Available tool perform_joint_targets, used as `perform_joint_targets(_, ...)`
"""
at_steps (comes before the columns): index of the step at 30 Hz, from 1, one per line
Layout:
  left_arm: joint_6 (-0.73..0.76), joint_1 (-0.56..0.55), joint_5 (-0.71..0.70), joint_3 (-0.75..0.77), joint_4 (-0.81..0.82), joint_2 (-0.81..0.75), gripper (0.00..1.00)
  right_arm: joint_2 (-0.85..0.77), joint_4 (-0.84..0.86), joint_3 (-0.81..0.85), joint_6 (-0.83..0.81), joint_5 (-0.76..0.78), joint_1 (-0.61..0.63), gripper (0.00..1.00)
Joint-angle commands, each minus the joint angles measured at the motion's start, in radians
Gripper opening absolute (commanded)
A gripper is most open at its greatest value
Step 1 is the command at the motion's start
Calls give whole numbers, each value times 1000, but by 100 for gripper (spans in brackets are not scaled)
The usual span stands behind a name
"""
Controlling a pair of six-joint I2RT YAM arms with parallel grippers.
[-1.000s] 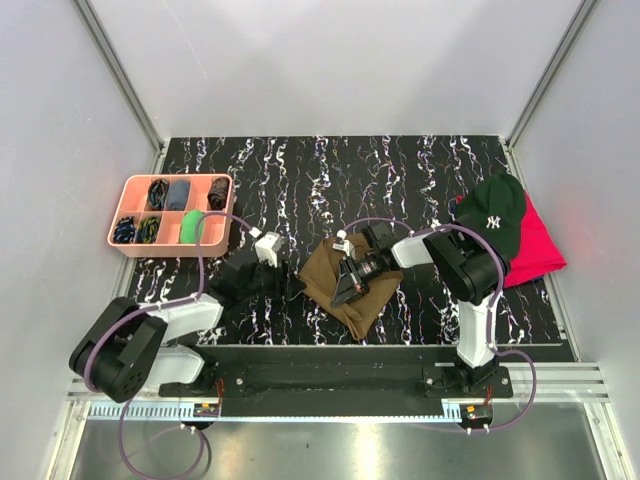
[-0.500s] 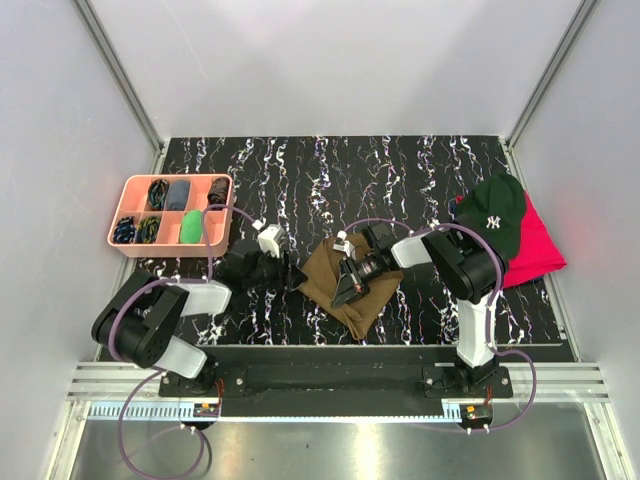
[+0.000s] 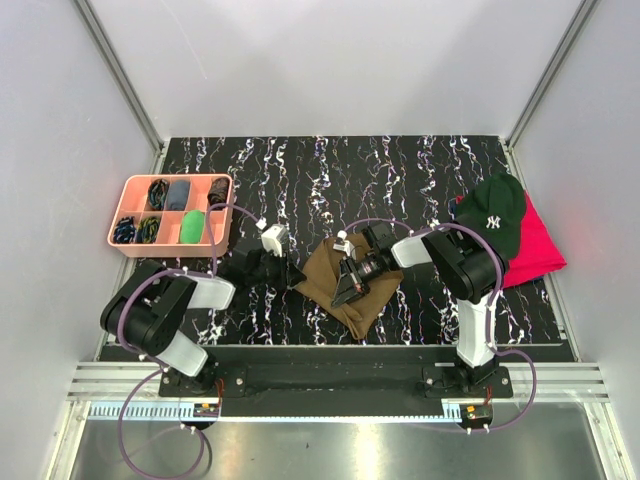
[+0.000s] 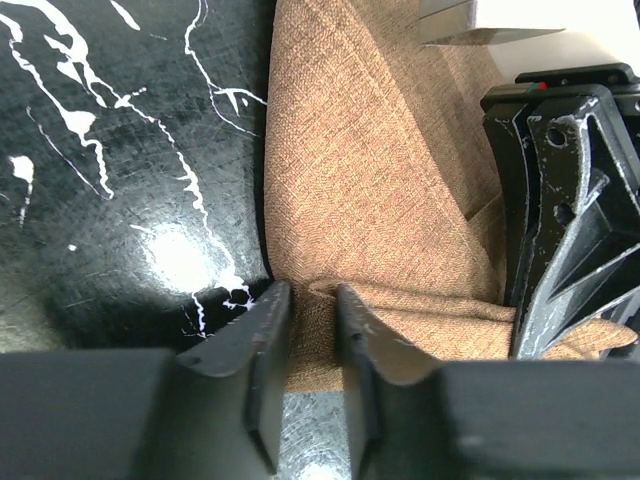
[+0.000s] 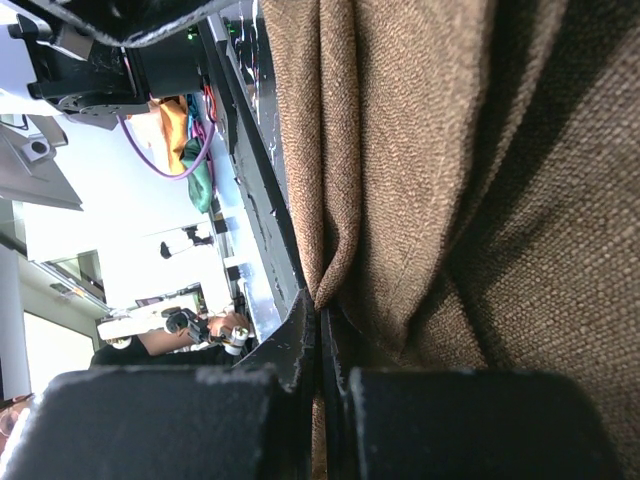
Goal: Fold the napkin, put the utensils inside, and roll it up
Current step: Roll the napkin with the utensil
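The olive-brown napkin (image 3: 320, 268) lies bunched and creased on the black marbled table, in front of the arms' bases. My right gripper (image 3: 346, 288) rests on its middle. In the right wrist view it (image 5: 320, 330) is shut, pinching a raised fold of the napkin (image 5: 430, 150). My left gripper (image 3: 291, 272) is at the napkin's left edge. In the left wrist view its jaws (image 4: 312, 305) stand a narrow gap apart, astride the edge of the cloth (image 4: 370, 180), which lies flat between them. The right gripper's black body (image 4: 570, 180) is close by. The utensils are out of view.
A pink compartment tray (image 3: 128, 215) with small items stands at the back left. At the right edge a dark green cap (image 3: 495, 215) lies on a red cloth (image 3: 540, 250). White walls enclose the table (image 3: 400, 170) on three sides.
My left gripper has moved right to the napkin's left edge, and its jaws have narrowed around the cloth. The right gripper and the napkin's middle have not moved.
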Motion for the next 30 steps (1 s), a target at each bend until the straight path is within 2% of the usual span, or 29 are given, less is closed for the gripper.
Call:
perform_joint_targets(1,-7,4,36,3,41,25,14,-3,16,27,6,-15,-7,0)
perform_joint_targets(3,-9,4,38,3,36,32,8,-21,13,25,14,6,-7,0)
perform_joint_targets(6,-9,4,48,9,28,39,4,-65,2,25,31,49,-7,6)
perform_joint_targets(7,-10,4,53,9,27,39,3,-79,-2,25,45,65,-7,10)
perform_joint_targets(8,-6,4,56,10,24,40,0,-110,-11,28,46,84,-7,21)
perform_joint_targets(10,-4,3,65,18,22,40,0,-151,-59,31,31,140,-7,28)
perform_joint_targets(11,-1,3,67,20,18,45,0,-194,-85,39,17,169,-7,35)
perform_joint_targets(14,5,0,73,30,10,52,0,-298,-182,48,-29,291,-5,48)
perform_joint_targets(18,10,-5,76,43,2,63,0,-455,-269,28,-82,552,7,64)
perform_joint_targets(20,13,-5,76,46,-5,63,0,-536,-307,25,-101,661,56,67)
perform_joint_targets(23,14,-5,76,47,-5,63,0,-610,-367,13,-77,964,156,71)
perform_joint_targets(26,14,-5,76,49,-5,65,0,-609,-456,14,-11,1101,231,73)
perform_joint_targets(30,13,-5,81,49,-7,63,0,-572,-493,13,55,1206,349,75)
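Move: The napkin's folded left corner is already between the left hand's half-closed fingers, about 1 cm below its hand point. The napkin's near corner lies roughly 12 cm back and 15 cm right of this hand, near table level. From the right hand, still shut on the folded strip between these corners, the near corner is some 8 cm back and 5 cm right, and the left corner is about 5 cm ahead and 10 cm left. The napkin's left corner gets pinched as the left fingers close fully, that hand easing barely 1 cm rightward and then holding. Meanwhile the right fingers open wide and let go of the folded strip; the hand lifts about 9 cm, first a little forward, then back and slightly down again, drifting some 3 cm right while its wrist turns roughly 50 degrees to point steeply down over the napkin. ##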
